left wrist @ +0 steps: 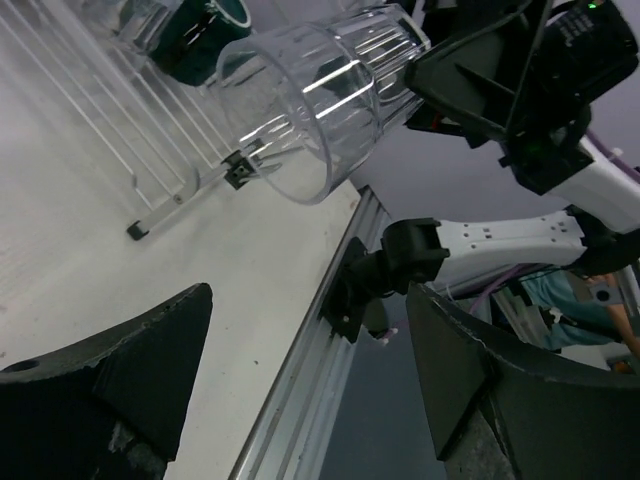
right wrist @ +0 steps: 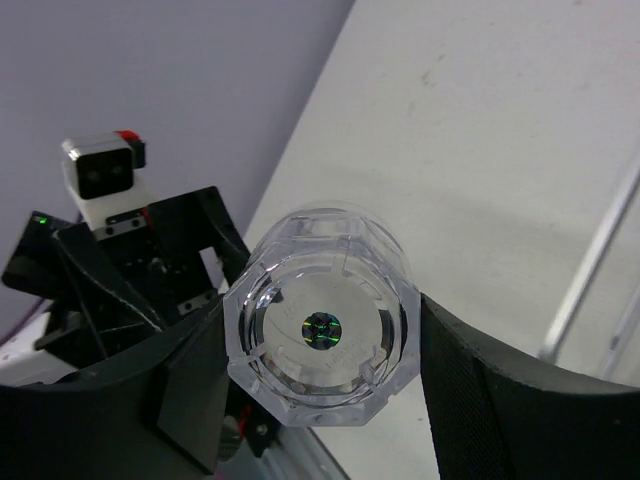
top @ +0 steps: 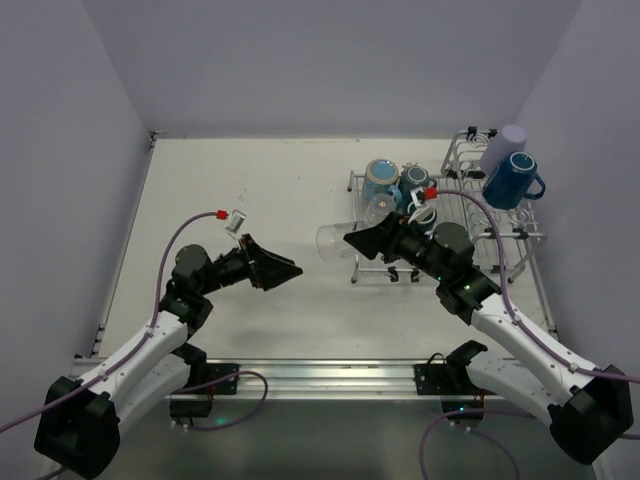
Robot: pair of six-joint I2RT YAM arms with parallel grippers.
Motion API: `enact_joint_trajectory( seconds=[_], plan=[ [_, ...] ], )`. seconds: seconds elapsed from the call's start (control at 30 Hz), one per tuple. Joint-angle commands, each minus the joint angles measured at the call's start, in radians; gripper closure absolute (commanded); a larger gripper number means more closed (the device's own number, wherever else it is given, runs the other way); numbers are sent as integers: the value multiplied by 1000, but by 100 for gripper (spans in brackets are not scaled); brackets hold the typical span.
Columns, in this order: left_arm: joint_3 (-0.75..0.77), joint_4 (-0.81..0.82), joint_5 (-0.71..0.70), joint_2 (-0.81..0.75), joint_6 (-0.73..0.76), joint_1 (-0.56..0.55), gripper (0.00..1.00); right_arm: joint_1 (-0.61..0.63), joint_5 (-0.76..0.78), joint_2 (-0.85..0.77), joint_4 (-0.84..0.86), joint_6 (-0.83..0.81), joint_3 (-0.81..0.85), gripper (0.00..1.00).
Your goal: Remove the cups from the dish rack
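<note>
My right gripper (top: 362, 241) is shut on the clear ribbed glass (top: 335, 240), holding it sideways above the table left of the dish rack (top: 495, 240); its base faces the right wrist camera (right wrist: 320, 330). The glass also shows in the left wrist view (left wrist: 320, 105). My left gripper (top: 288, 270) is open and empty, pointing at the glass from the left. On the rack stand a light blue mug (top: 380, 180), a dark teal mug (top: 413, 180), a dark blue mug (top: 512, 180) and a lavender tumbler (top: 503, 146). The second teal mug is hidden.
The rack's taller wire basket section (top: 470, 150) is at the back right. The metal rail (top: 320, 378) runs along the table's near edge. Side walls close in left and right.
</note>
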Motion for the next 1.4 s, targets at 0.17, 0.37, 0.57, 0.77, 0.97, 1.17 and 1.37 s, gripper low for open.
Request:
enact_joint_trajectory(
  seconds=[0.17,0.37,0.57,0.77,0.97,1.17,1.37],
  plan=[
    [-22,326,12,31,-191,-44,22,72,-170,101,342,174,-32,66],
    [-27,360,-25,68,-197,-52,36,148,-172,202,399,180,-9,65],
    [-22,360,-92,45,-174,-52,82,176,-182,295,476,208,-14,64],
    [59,85,-241,-13,-28,-52,100,178,-138,285,444,180,-28,5],
    [312,-417,-561,19,254,-51,100,176,12,170,231,64,-28,1],
    [600,-766,-834,219,447,-31,100,176,112,110,17,-50,11,1],
    [846,-959,-875,525,595,90,100,179,91,73,-124,-127,38,1]
  ],
)
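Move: The clear cup, held by its base in the right gripper with its rim facing the left hand, has its middle about 12 cm to the left hand's right, 6 cm ahead and 3 cm above. From the right hand, the cup's middle is some 4 cm left, 1 cm ahead and 1 cm below; the open left gripper is about 16 cm left, 6 cm back and 4 cm below. The rack's near-left corner lies 3 cm ahead of the right hand, level sideways, 25 cm below; the other clear cup 18 cm ahead, 6 cm right, 17 cm below. The right hand carries the clear cup about 8 cm left and 3 cm back to the left gripper, turning it some 15 degrees counter-clockwise, while the left hand rises a few centimetres, barely shifts sideways and closes its fingers on the wall at the cup's rim. Once the left fingers have shut, the right ones open and back off to the right and down, and the left hand takes the cup away forward about 17 cm and to the left, sinking late on while it rolls its left side up and swings counter-clockwise, roughly 40 degrees each. ##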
